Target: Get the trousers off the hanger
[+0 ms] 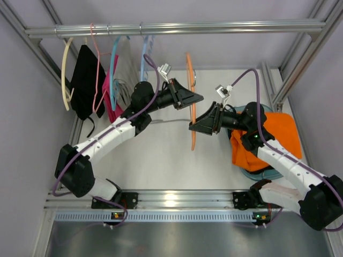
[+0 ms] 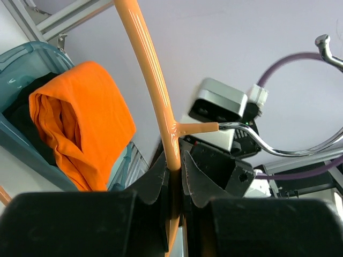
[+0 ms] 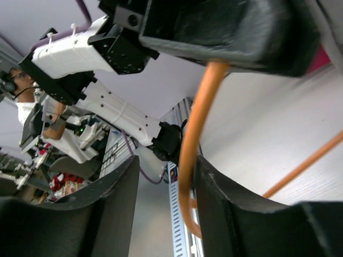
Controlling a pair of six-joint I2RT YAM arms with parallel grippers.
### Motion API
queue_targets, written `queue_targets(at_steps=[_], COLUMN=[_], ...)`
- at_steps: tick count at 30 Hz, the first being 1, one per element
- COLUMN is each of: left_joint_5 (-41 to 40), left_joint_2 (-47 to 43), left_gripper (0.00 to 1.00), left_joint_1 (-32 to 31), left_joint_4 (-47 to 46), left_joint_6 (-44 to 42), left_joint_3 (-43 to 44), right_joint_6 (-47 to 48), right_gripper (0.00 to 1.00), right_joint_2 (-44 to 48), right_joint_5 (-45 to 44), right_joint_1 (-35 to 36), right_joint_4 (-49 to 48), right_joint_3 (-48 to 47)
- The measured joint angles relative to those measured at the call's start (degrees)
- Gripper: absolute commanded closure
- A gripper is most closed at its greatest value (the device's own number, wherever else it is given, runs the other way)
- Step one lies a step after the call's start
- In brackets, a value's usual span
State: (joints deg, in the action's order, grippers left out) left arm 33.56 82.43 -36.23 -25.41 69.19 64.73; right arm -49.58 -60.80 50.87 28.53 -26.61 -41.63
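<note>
My left gripper (image 1: pixel 198 98) is shut on a bare orange hanger (image 1: pixel 191 107) and holds it in mid-air over the table; in the left wrist view (image 2: pixel 174 165) the jaws pinch its bar (image 2: pixel 155 80) just below the metal hook. My right gripper (image 1: pixel 192 128) is open, and its jaws straddle the hanger's lower curve (image 3: pixel 187 155) and are closing. The orange trousers (image 1: pixel 276 134) lie folded in a teal basket (image 1: pixel 268 174) at the right, over black cloth (image 2: pixel 21 115); they also show in the left wrist view (image 2: pixel 80 118). The black trousers (image 1: pixel 86 88) hang from a cream hanger at the far left.
A metal rail (image 1: pixel 177 28) crosses the back and carries several hangers, one with a pink garment (image 1: pixel 111 96) and one with a grey one (image 1: pixel 126 72). Frame posts stand at both sides. The right arm reaches over the basket.
</note>
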Motion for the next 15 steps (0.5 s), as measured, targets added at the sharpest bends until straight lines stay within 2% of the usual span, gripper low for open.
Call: queue_targets(at_steps=[1,3,4,6,9,10,12,15], left_joint_5=[-0.15,0.15,0.22,0.74,1.14,0.96,0.92,0.94], left_joint_2=[0.24,0.61,0.63,0.61,0.61,0.61,0.61,0.57], left_gripper=[1.00,1.00,1.00,0.98,0.71,0.57,0.48,0.17], left_joint_1=[0.02,0.00,-0.15,-0.39,-0.37,-0.35,-0.26,0.00], left_joint_4=[-0.15,-0.37,-0.44,-0.79,-1.07,-1.18,-1.18,-1.03], left_joint_6=[0.07,1.38,1.55,1.42,1.27,0.81,0.02,-1.57], left_joint_3=[0.20,0.59,0.74,1.07,1.18,1.18,1.18,1.16], right_joint_6=[0.07,0.52,0.57,0.37,-0.15,-0.87,-2.14,-4.04], right_gripper=[0.70,0.86,0.99,1.00,1.00,1.00,1.00,1.00], right_joint_2=[0.00,-0.02,-0.17,-0.46,-0.39,-0.39,-0.37,-0.37], right_joint_5=[0.33,0.39,0.39,0.59,0.66,0.94,1.31,1.62], right_joint_1=[0.48,1.09,1.09,1.09,1.09,1.09,1.09,0.96], right_joint_4=[-0.70,-1.25,-1.18,-1.31,-1.73,-2.10,-2.62,-3.43], right_joint_3=[0.00,0.00,0.00,0.02,0.00,0.02,0.00,0.00])
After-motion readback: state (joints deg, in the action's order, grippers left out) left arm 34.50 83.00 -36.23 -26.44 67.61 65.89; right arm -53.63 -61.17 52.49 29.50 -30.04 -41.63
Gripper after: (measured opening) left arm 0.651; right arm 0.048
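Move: The left fingers hold the empty orange hanger by its upper part. The right hand's half-open fingers already straddle the same hanger lower down, its rod within about 1 cm of their middle; from the left hand that spot is some 8 cm back and 6 cm below. The orange trousers in the tub lie roughly 33 cm to the right hand's right, 5 cm farther out and 27 cm lower. From the left hand, the pale blue hanger is about 17 cm left and 12 cm ahead, near its height. The right fingers shut on the lower part of the orange hanger, pinching the rod. With that grip made, the left fingers open wide and let go of the hanger, the left hand hardly leaving its place. The right hand keeps its hold and eases back and up by about 1 cm. ##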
